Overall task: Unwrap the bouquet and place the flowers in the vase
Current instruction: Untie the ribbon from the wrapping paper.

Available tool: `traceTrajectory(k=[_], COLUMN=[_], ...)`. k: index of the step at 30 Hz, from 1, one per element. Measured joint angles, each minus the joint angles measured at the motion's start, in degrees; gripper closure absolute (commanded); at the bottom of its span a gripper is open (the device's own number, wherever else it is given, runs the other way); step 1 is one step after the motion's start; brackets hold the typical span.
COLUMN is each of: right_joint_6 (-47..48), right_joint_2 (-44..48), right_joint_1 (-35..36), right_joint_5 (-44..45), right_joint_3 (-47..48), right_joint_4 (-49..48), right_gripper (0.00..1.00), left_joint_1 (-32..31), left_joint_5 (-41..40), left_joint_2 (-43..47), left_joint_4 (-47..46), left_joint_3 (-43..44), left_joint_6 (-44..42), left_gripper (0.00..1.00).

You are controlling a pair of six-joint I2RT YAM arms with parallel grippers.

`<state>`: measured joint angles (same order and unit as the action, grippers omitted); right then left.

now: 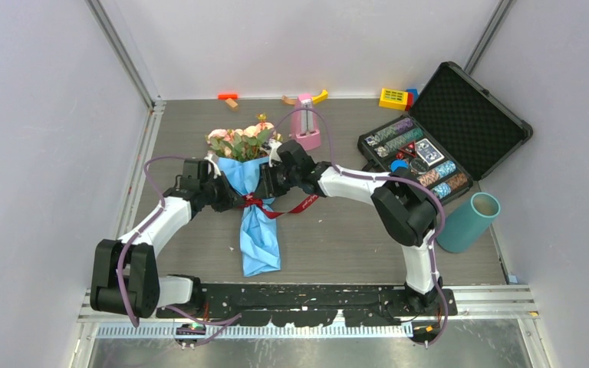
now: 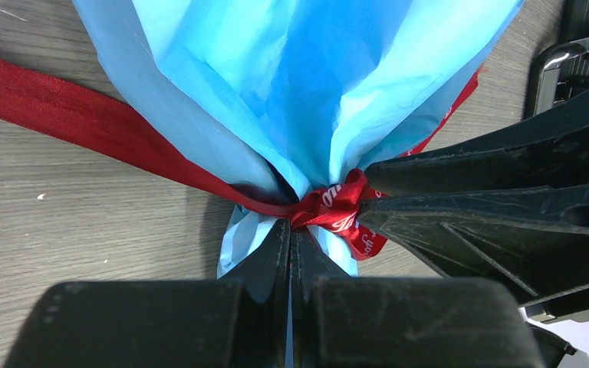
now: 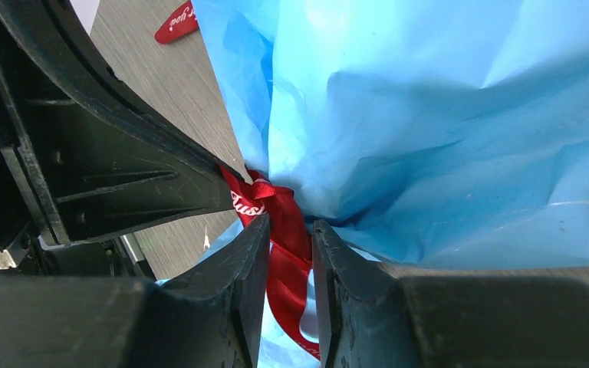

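The bouquet lies on the table in its blue paper cone, and the flowers point to the far side. A dark red ribbon ties its waist, with one tail trailing right. My left gripper is shut, its tips pinching the ribbon at the knot. From the other side my right gripper is closing on a ribbon strand that lies in the narrow gap between its fingers. In the top view the two grippers meet at the knot. The teal vase stands at the right edge.
An open black case of poker chips sits at the back right, next to the vase. A pink metronome-shaped object stands just to the right of the flowers. Small toy blocks line the back wall.
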<state>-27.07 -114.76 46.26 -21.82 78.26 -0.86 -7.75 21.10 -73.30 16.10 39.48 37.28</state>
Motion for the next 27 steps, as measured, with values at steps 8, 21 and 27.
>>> traceTrajectory(k=[8, 21, 27], right_joint_6=[0.0, -0.1, -0.3], right_joint_2=[-0.4, -1.2, 0.6], right_joint_1=[0.5, 0.5, 0.5], right_joint_5=[-0.3, 0.3, 2.4], right_joint_3=[0.7, 1.2, -2.9], right_joint_4=[0.1, -0.3, -2.2], right_gripper=[0.72, 1.0, 1.0], left_joint_1=[0.0, 0.0, 0.0], left_joint_5=[0.0, -0.2, -0.7], left_joint_2=[0.0, 0.0, 0.0], left_joint_4=[0.0, 0.2, 0.5], left_joint_3=[0.0, 0.0, 0.0], left_joint_6=[0.0, 0.0, 0.0], left_gripper=[1.0, 1.0, 1.0])
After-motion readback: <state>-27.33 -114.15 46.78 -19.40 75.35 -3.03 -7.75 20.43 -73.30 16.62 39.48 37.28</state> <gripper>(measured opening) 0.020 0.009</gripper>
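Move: The ribbon knot sits right by both shut-in tips: roughly 2 cm left, 1 cm back and 1 cm below the right hand, whose fingers stand partly open around a ribbon strand. It lies some 2 cm to the right of the left hand and about level with it. From the right hand, the flowers are about 15 cm ahead and 6 cm left, 3 cm lower, and the ribbon's loose tail is some 7 cm right and 3 cm back, 6 cm below. The right fingers close from about a third open to shut, pinching the strand of ribbon beside the knot. While doing so the right hand eases barely 1 cm left, then at the very end starts back to the right and down, about 1 cm each way. The left hand stays put, still shut on the ribbon at the knot's left side. ##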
